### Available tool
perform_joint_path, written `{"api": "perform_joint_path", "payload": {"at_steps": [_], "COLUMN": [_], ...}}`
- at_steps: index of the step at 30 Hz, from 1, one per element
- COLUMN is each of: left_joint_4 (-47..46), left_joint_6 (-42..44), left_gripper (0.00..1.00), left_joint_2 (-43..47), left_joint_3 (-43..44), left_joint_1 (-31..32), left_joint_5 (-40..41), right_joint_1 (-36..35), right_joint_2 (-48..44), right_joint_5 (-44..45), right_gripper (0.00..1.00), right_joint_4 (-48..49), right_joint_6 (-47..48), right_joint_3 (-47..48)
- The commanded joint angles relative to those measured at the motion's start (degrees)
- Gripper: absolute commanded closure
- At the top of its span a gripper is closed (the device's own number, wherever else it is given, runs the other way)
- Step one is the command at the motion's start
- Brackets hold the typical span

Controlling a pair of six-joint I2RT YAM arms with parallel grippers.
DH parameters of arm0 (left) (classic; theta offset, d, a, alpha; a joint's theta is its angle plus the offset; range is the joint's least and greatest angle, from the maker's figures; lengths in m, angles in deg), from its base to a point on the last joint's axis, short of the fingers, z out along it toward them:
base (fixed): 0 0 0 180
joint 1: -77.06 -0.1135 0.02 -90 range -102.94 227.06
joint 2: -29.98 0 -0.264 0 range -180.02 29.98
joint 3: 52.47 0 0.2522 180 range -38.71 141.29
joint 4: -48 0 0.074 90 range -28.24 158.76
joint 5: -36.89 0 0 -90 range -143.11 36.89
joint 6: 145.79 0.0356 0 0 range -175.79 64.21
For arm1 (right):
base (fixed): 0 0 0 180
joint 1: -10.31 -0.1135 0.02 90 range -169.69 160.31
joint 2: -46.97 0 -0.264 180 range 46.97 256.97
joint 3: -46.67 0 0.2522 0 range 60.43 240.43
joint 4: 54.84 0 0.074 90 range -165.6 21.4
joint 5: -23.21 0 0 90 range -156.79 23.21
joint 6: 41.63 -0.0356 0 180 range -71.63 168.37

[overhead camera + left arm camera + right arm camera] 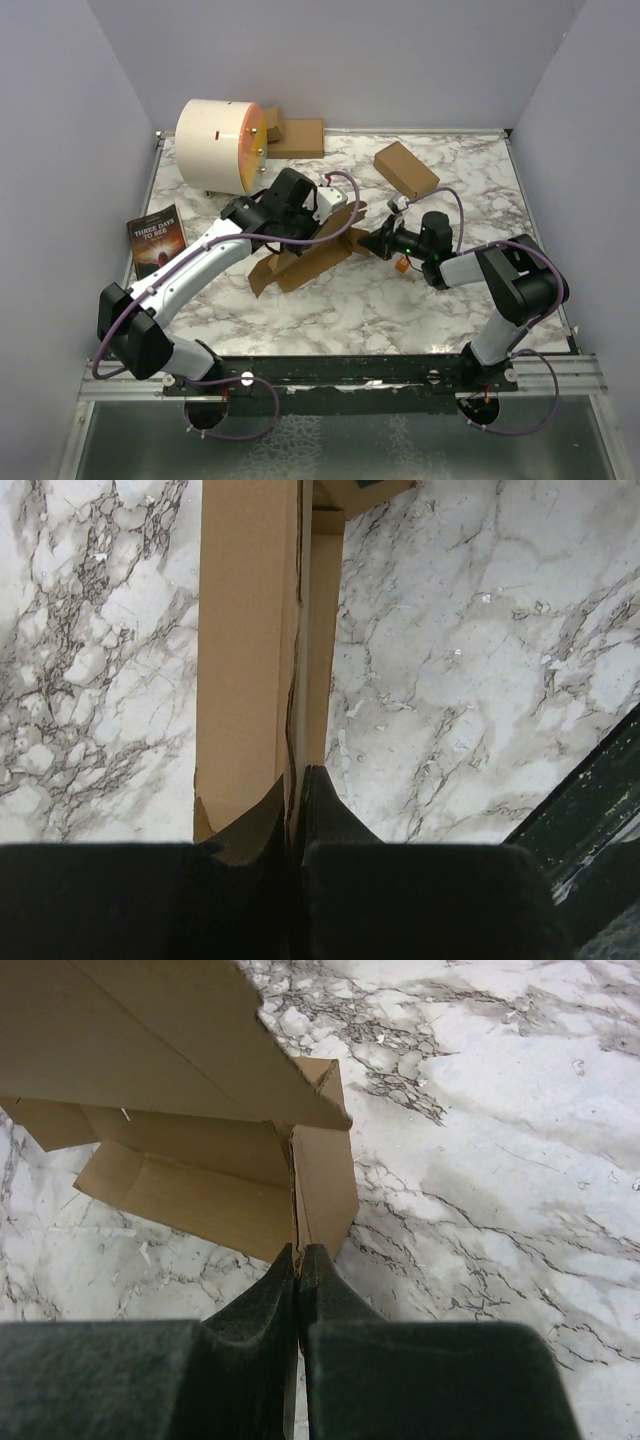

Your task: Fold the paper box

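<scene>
The paper box [310, 260] is a partly folded brown cardboard sheet held above the middle of the marble table, between both arms. My left gripper [322, 222] is shut on an upright cardboard panel of the paper box [250, 660], whose edge runs between the black fingertips [318, 800]. My right gripper [372, 240] is shut on the bottom edge of a flap of the paper box [322, 1190]; wider panels spread up and to the left of it.
A closed brown carton [405, 169] lies at the back right. A white cylinder [220, 145] with an orange face stands back left, small cardboard pieces [295, 137] beside it. A dark book [157, 242] lies at the left edge.
</scene>
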Motion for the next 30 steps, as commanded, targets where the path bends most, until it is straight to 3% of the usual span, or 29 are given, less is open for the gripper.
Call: {"api": "perform_joint_path", "payload": {"at_steps": [1, 5, 16, 30], "left_joint_4": [0.9, 1.5, 1.2, 1.6], "left_joint_6": [-3.3, -3.6, -3.2, -2.5], "left_gripper": [1.00, 1.00, 1.00, 1.00], "left_joint_2": [-1.7, -2.2, -2.4, -2.6], "left_joint_3": [2.5, 2.8, 2.0, 2.1], "left_joint_1": [-1.7, -3.0, -3.4, -3.4], "left_joint_5": [-3.4, -4.2, -4.8, -6.2], "right_joint_1": [-0.1, -0.1, 2.2, 7.0], "right_joint_2": [-0.2, -0.3, 0.7, 4.4], "right_joint_5": [-2.2, -3.5, -11.2, -30.5], "right_gripper": [0.99, 0.97, 0.77, 0.37], "right_joint_4": [-2.5, -3.0, -4.9, -5.0], "right_joint_6": [1.5, 2.0, 1.3, 3.0], "right_joint_3": [0.8, 1.0, 3.2, 8.2]}}
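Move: The right gripper is shut on the box's small end flap; the flap's middle lies about 2 cm to its left and 1 cm ahead, level with it. The box body runs off some 12 cm left and 2 cm back, a little lower. The orange cube sits around 8 cm right, 4 cm back and 6 cm below. From the left gripper, still pinching the upper panel's edge, the flap is roughly 13 cm right, 7 cm ahead and 12 cm down. Open the right fingers to over half their range so they unpinch the end flap. As they spread, ease that hand back and up, about 1.5 cm each, turning it some 15 degrees counter-clockwise, and keep one fingertip close beside the flap. Keep the left gripper pinched on the upper panel's edge, easing it less than a centimetre forward before it settles. ##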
